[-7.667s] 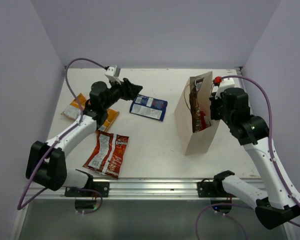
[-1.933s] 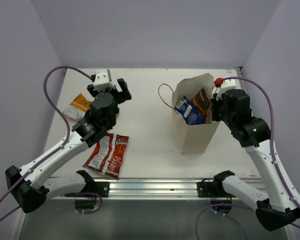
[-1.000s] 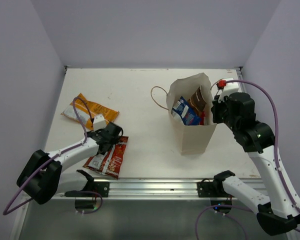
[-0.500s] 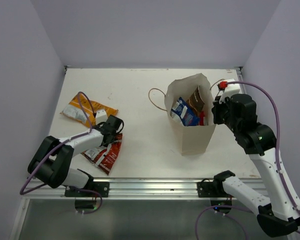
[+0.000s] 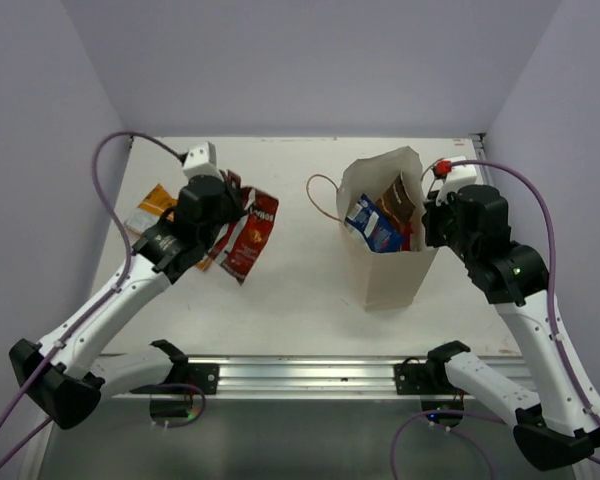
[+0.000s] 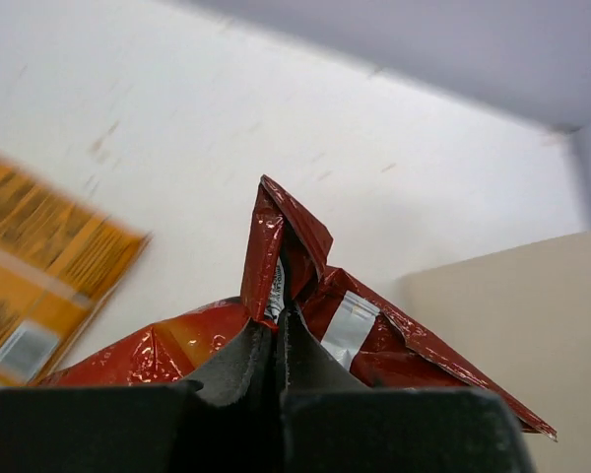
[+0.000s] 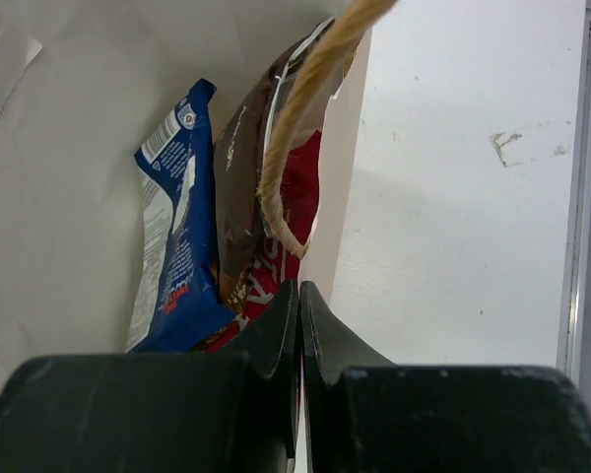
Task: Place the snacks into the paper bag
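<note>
My left gripper [image 5: 232,203] is shut on the top edge of the red-orange packet [image 5: 252,232], which hangs above the table at the back left. The left wrist view shows that crinkled foil [image 6: 286,232] pinched between my closed fingers [image 6: 279,320]. An orange packet [image 5: 156,206] lies flat behind that arm [image 6: 39,266]. The paper bag [image 5: 385,275] stands upright and open at centre right. Inside it are a blue packet [image 7: 177,246], a dark brown packet [image 7: 241,197] and a red one [image 7: 276,251]. My right gripper [image 7: 298,296] is shut on the bag's right rim [image 5: 427,215].
One loop handle [image 5: 320,195] sticks out from the bag's left side, the other [image 7: 305,118] hangs over its mouth. Lilac walls enclose the white table [image 5: 300,300] on three sides. A metal rail [image 5: 300,375] runs along the near edge.
The left gripper closed on the red-orange packet on the table near the front left, then lifted it up and back toward the middle. The right arm and bag stayed almost still.
</note>
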{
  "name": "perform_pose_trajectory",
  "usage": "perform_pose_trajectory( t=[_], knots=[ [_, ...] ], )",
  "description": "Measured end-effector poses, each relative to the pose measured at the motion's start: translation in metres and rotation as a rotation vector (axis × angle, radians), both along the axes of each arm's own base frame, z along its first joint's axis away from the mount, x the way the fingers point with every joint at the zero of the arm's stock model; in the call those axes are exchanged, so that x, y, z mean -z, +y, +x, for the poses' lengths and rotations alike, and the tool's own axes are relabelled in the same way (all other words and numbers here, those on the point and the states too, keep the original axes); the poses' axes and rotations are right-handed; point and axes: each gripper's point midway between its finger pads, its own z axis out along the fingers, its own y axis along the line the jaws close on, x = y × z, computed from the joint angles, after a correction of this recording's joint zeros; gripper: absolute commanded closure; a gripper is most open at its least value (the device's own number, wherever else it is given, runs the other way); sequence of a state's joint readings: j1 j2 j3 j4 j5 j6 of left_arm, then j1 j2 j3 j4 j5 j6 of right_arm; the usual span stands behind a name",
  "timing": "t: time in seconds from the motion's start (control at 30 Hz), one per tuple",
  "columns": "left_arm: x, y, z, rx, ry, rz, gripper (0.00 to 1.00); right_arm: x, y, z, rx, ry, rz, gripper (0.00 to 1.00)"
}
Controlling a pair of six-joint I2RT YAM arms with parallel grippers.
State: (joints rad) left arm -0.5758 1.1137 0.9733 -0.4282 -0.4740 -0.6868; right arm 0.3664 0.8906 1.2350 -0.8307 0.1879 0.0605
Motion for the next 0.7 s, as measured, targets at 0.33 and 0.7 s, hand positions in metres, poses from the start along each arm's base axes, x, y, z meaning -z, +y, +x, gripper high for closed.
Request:
perform_pose_trajectory(
  t=[0.33,0.7],
  knots=[
    [-0.304,-0.084,-0.016,0.419,-0.578,-0.384,1.00,0.003,0.001,0.002,0.000,0.012,-0.005,0.98],
    [-0.305,-0.229,0.019,0.821,-0.518,-0.479,1.00,0.003,0.001,0.002,0.000,0.012,-0.005,0.98]
  ],
)
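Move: My left hand holds the red Doritos packet, already off the table. The paper bag's mouth lies about 26 cm to its right, 4 cm back towards me and some 8 cm higher. The blue snack stands in the bag around 24 cm right, 5 cm back and about level with that hand. The orange snack lies on the table, roughly 19 cm left, 5 cm ahead and 21 cm below. From my right hand, the mouth is about 8 cm left and 2 cm ahead, at the same height. I whip the red packet steeply up with my left hand, about 30 cm, then sweep it some 20 cm to the right across to the paper bag, sinking slightly at the end. The wrist swings clockwise by nearly 50 degrees while the fingers tip up, keeping their pinch. My right hand stays put, still pinching the bag's right rim. ##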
